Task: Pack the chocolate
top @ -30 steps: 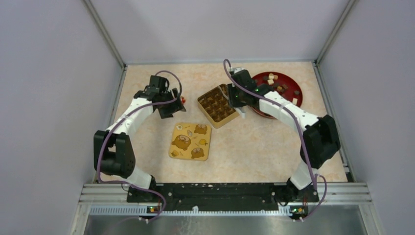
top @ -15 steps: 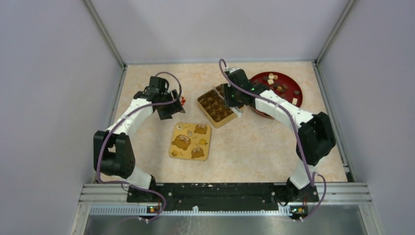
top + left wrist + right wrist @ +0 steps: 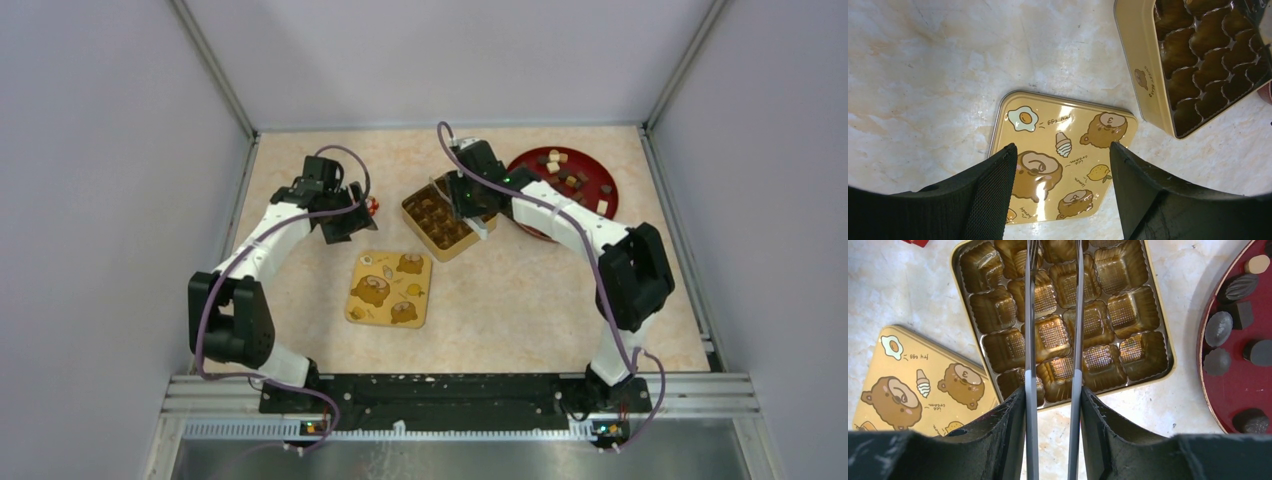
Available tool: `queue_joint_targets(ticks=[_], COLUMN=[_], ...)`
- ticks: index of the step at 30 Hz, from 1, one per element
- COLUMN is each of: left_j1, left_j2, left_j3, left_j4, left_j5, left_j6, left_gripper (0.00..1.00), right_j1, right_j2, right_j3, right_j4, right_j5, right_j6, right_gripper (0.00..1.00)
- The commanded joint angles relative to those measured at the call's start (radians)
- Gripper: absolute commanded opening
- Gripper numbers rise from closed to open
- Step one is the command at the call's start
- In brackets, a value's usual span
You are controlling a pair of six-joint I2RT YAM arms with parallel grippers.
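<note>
The chocolate (image 3: 572,178), small dark lumps with a few tan and cream ones, lies on a dark red plate (image 3: 611,204); several pieces also show in the right wrist view (image 3: 1219,329). The open yellow tin (image 3: 441,231) with a brown cupped tray (image 3: 998,307) shows empty cups. My right gripper (image 3: 470,200) hangs over the tin, shut on grey metal tongs (image 3: 1030,340) whose arms reach across the tray; their tips are out of view. My left gripper (image 3: 1063,150) is open and empty above the table behind the yellow lid (image 3: 1073,125).
The square yellow lid (image 3: 390,288) with bear pictures lies flat in front of the tin. A small red-and-white sweet (image 3: 374,204) lies by the left gripper (image 3: 345,222). Grey walls enclose the table on three sides.
My right gripper has moved slightly left with the tongs, still above the tin. The left arm has not moved.
</note>
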Motion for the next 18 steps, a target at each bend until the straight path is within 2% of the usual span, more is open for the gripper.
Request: queue_joint_targets(ticks=[1,4,6,8,9,15,18], left_j1=[0.007,0.007,0.007,0.007,0.008,0.007,0.007], left_j2=[-0.031,-0.033,-0.039,-0.045,-0.047,-0.046,-0.051], left_j3=[-0.011,-0.006,-0.004,-0.009,-0.011,-0.012,0.001], left_j4=[0.02,0.014,0.01,0.012,0.013,0.019,0.011], left_j5=[0.008,-0.003,-0.01,-0.01,-0.008,-0.004,-0.019], left_j6=[0.014,0.026,0.031,0.031,0.031,0.042,0.049], left_gripper=[0.73,0.73,0.73,0.73,0.73,0.73,0.73], right_j1=[0.021,0.028,0.029,0.029,0.03,0.03,0.029], right_j2=[-0.009,-0.012,-0.023,-0.04,-0.048,-0.093,-0.141], right_j3=[0.05,0.049,0.047,0.041,0.039,0.051,0.052], right_j4=[0.02,0.018,0.023,0.033,0.041,0.032,0.021], right_j5=[0.004,0.014,0.027,0.023,0.019,0.051,0.131], right_j6=[-0.011,-0.017,-0.017,-0.019,-0.019,-0.025,-0.047], right_gripper=[0.4,0.38,0.28,0.11,0.06,0.05,0.06])
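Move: The pale chocolate's cell, third from the left in the box's far row, is roughly 6 cm ahead of the right hand, 4 cm to its left and 9 cm below; this hand holds the tongs. From it, the box's middle is level and 2 cm left, the lid 16 cm back and 15 cm left, and the red plate 4 cm ahead and 23 cm right. From the left hand, the chocolate's cell is about 8 cm ahead and 19 cm right. With the pale chocolate at its cell and the tongs already slack, the right fingers squeeze the spread tongs nearly shut in one quick close, keeping hold of their shanks. The hand drifts left barely 1 cm as they close, then eases partly back and starts up, rising about 1 cm above the box. ##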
